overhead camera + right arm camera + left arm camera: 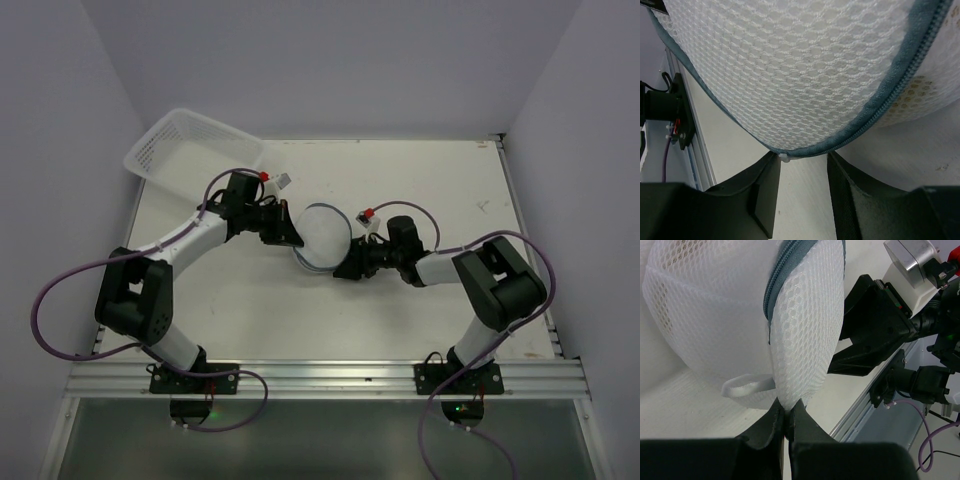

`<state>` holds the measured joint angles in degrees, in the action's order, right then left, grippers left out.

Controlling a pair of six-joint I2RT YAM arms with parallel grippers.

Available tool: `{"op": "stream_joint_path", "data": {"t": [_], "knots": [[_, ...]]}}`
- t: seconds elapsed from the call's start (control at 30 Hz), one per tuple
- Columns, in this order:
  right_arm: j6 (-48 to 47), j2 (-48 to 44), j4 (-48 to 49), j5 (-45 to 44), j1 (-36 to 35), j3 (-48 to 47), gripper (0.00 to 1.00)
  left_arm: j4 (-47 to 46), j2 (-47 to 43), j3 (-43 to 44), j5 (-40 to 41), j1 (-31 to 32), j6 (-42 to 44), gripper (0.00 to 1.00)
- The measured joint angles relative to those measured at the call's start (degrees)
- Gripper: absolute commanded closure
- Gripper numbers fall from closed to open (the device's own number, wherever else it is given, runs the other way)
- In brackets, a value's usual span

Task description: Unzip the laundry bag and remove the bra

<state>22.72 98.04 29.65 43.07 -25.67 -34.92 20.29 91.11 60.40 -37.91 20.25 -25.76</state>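
The laundry bag (pixel 324 237) is a round white mesh pod with a grey-blue zipper rim, at the table's middle between both arms. My left gripper (pixel 786 416) is shut, pinching the mesh of one half (pixel 805 340) next to a white fabric loop (pixel 747 386). My right gripper (pixel 804 172) is open, its fingers (pixel 765 192) either side of the zipper rim (pixel 860 131). A small white zipper pull (pixel 784 157) sits by the right gripper's left finger. The zipper looks closed. The bra is hidden inside; a tan patch shows through the mesh (pixel 920 90).
A white plastic lattice basket (pixel 190 145) stands at the table's far left corner. The aluminium rail (pixel 330 378) runs along the near edge. Grey walls enclose the table on three sides.
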Motion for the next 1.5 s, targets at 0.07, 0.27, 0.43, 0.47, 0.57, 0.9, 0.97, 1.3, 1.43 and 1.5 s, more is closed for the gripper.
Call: {"op": "stream_joint_path", "data": {"t": [0.07,0.27,0.43,0.47,0.57,0.9,0.97,1.3,1.43,1.5], "knots": [[0.13,0.11,0.13,0.02,0.0,-0.02,0.58,0.0,0.0,0.02,-0.02,0.0,0.0,1.0],[0.15,0.09,0.74,0.24,-0.04,-0.35,0.64,0.0,0.09,0.02,-0.02,0.0,0.0,1.0],[0.0,0.07,0.76,0.44,-0.22,-0.48,0.79,-0.02,0.09,0.02,-0.02,0.0,0.0,1.0],[-0.02,0.0,0.61,0.39,-0.22,-0.48,0.82,-0.02,0.13,0.02,-0.02,0.0,0.0,1.0],[-0.46,-1.05,-0.28,-0.09,-0.26,-0.44,0.92,-0.04,0.22,0.04,0.0,0.0,0.0,1.0],[-1.6,-10.51,-5.53,-4.81,-0.2,2.16,1.0,1.16,0.55,1.38,0.17,-1.14,0.94,1.0],[-2.25,-12.15,-7.65,-6.01,-0.22,2.16,1.0,1.84,0.92,2.12,0.24,-1.22,1.57,1.0],[-0.79,-15.37,-13.46,-11.17,-1.49,0.94,1.0,4.0,4.83,7.56,0.22,-1.22,2.54,0.55],[3.82,-15.23,-15.74,-15.1,-5.11,-1.44,1.0,3.23,5.03,8.9,3.28,-1.55,-2.14,0.03],[6.71,-14.45,-16.17,-16.72,-7.58,-3.41,1.0,2.36,3.98,8.0,6.25,-1.68,-5.4,0.0]]}}
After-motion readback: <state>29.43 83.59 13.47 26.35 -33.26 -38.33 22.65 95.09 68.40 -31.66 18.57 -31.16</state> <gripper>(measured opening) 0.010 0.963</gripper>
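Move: The zip pull sits almost between the right hand's open fingertips, about 1 cm back and 1 cm left of their midpoint and about level. From that hand the laundry bag's middle is some 7 cm ahead, 4 cm left and 2 cm up. The left hand, still pinching the bag's white mesh, has the bag's middle about 5 cm to its right, 1 cm ahead and 4 cm below; the zip pull is roughly 6 cm back, 8 cm right and 7 cm below. Rising is the right hand's main move: it first closes on the zip pull nearly in place, then lifts it about 5 cm, drifting right before swinging back left towards the left hand's side, wrist turning some 10 degrees clockwise. The left hand keeps its pinch at first, then edges forward about 4 cm and slightly up, opening wide and letting go of the mesh. ##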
